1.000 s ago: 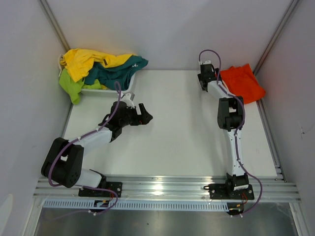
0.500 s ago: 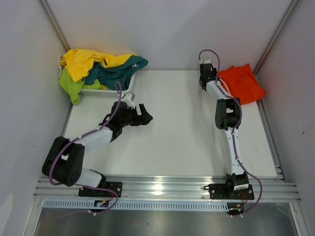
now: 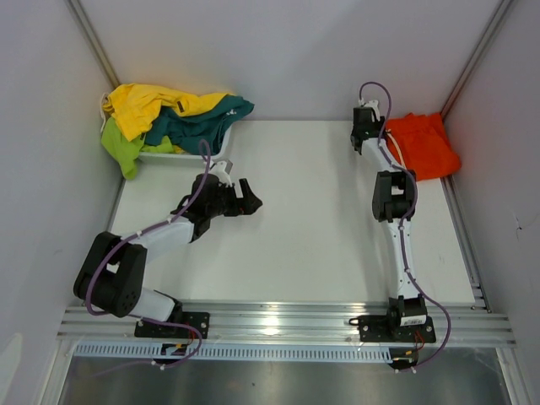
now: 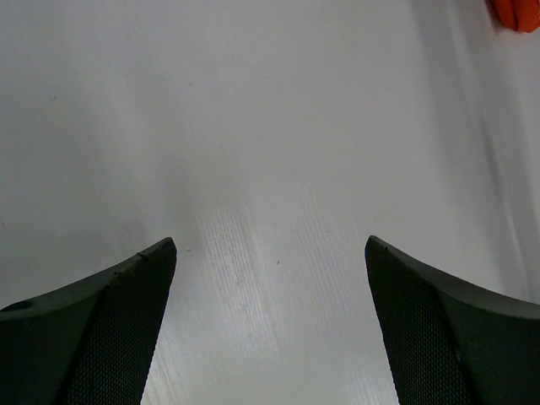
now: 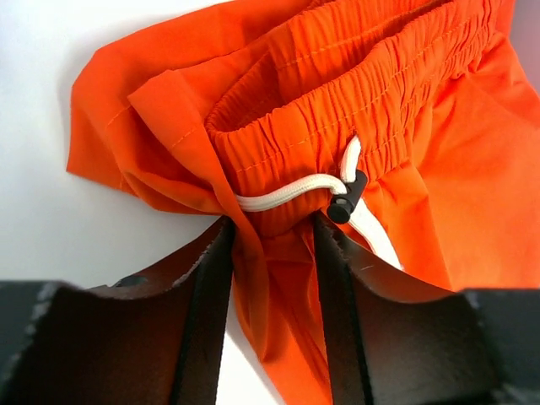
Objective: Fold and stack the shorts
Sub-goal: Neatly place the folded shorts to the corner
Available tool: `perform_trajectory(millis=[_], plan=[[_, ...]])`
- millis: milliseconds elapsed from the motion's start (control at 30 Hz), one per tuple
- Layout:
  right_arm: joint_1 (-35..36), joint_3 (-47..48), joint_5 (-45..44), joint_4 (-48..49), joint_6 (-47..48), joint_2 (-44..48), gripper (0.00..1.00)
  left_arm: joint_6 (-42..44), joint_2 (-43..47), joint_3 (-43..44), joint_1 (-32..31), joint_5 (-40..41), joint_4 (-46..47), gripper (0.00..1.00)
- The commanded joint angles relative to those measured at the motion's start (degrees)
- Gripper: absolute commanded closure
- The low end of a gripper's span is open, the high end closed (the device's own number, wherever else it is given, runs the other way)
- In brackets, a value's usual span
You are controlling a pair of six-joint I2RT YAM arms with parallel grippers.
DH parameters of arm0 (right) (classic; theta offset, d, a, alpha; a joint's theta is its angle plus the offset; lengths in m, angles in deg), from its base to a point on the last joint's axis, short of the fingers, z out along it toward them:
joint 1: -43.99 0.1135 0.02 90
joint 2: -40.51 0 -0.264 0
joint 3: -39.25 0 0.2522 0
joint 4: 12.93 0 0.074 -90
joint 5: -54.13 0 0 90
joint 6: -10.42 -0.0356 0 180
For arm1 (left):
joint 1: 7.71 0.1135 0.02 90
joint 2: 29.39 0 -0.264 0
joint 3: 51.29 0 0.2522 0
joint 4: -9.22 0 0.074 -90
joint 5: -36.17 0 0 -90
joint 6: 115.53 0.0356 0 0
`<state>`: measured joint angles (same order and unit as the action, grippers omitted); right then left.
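The orange shorts [image 3: 426, 143] lie bunched at the table's back right. In the right wrist view the orange shorts [image 5: 337, 101] show an elastic waistband and a white drawstring [image 5: 291, 192]. My right gripper [image 3: 369, 135] sits at their left edge. That same right gripper [image 5: 272, 224] is partly open around a fold of orange fabric just below the waistband. Yellow shorts [image 3: 148, 101], teal shorts [image 3: 202, 118] and lime-green shorts [image 3: 122, 148] are heaped in the basket at back left. My left gripper [image 3: 249, 198] hovers over bare table, and in its own view the left gripper [image 4: 270, 245] is open and holds nothing.
The white plastic basket [image 3: 169, 154] stands in the back left corner. Grey walls close in the table on the left, back and right. An aluminium rail [image 3: 278, 316] runs along the near edge. An orange corner [image 4: 516, 13] shows at the left wrist view's top right.
My right gripper has moved right, toward the back wall, and its jaws have narrowed onto the orange fabric. The orange shorts have shifted slightly right. The left arm has stayed still.
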<state>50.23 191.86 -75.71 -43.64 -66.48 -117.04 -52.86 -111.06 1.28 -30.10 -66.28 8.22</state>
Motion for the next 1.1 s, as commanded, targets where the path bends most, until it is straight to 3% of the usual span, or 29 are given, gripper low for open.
perform_trajectory(millis=[0, 100, 133, 233, 367, 533, 600, 800, 967, 1067], plan=[[-1.84, 5.64, -1.13, -1.24, -3.34, -2.49, 0.55, 1.32, -0.16, 1.8, -0.55, -0.83, 1.4, 0.05], [-1.06, 4.68, 0.45, 1.65, -2.21, -1.01, 0.4, 1.4, 0.19, 1.8, -0.55, -0.65, 1.4, 0.05], [-0.71, 4.51, 0.46, 3.14, -0.9, -0.48, 0.21, 1.49, 0.19, 1.8, -0.55, -0.39, 1.31, 0.05], [0.61, 4.42, 3.17, 4.2, 0.17, 2.15, 0.02, 1.58, 0.81, 1.54, -0.55, 0.05, 1.05, 0.05], [1.49, 1.0, 10.2, 4.29, -2.55, 10.05, 0.0, 1.49, 2.39, 1.18, -0.55, 1.02, 0.52, 0.04], [2.55, -14.11, 23.45, 7.36, -6.86, 25.17, 0.01, 1.05, 5.72, 1.1, -0.28, 3.92, -1.33, 0.01], [3.34, -19.2, 24.19, 7.98, -8.26, 32.03, 0.01, 0.62, 6.61, 0.83, 0.15, 4.53, -1.5, 0.01], [4.48, -29.83, 33.58, 1.39, -18.71, 46.77, 0.0, -1.49, 11.79, -2.07, 1.56, 10.07, -2.12, 0.01], [4.83, -57.91, 42.2, 13.06, -28.91, 60.85, 0.0, -1.85, 13.91, 1.07, 3.4, 14.46, -5.79, 0.01], [6.85, -68.75, 44.93, 19.14, -32.61, 66.93, 0.01, -3.42, 12.24, 5.74, 5.94, 17.28, -10.97, 0.01]])
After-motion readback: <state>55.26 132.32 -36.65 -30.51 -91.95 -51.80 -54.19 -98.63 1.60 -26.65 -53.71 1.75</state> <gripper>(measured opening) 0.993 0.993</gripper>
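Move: The right gripper still has the shorts' waistband edge between its fingers, close to the tabletop; the shorts' middle lies about 12 cm to its right, 6 cm back and 2 cm lower. The table's far right corner is some 14 cm to its right and 5 cm farther out. From the left hand the shorts are roughly 57 cm to the right, 26 cm ahead and 8 cm below, the clothes basket about 26 cm left and 27 cm ahead. The right hand eases a couple of centimetres forward and slightly right as its fingers spread wide and let go of the orange waistband, then lifts fast to some 25 cm, swinging back and left away from the shorts and the corner and sinking a little at the end, about 17 cm back and 15 cm left, its left side rolling up some 40 degrees while it turns counter-clockwise. The left hand, empty and open, sets off late, rising and drifting left towards the basket by about 6 cm each way while turning counter-clockwise, its fingers tipping up slightly. ##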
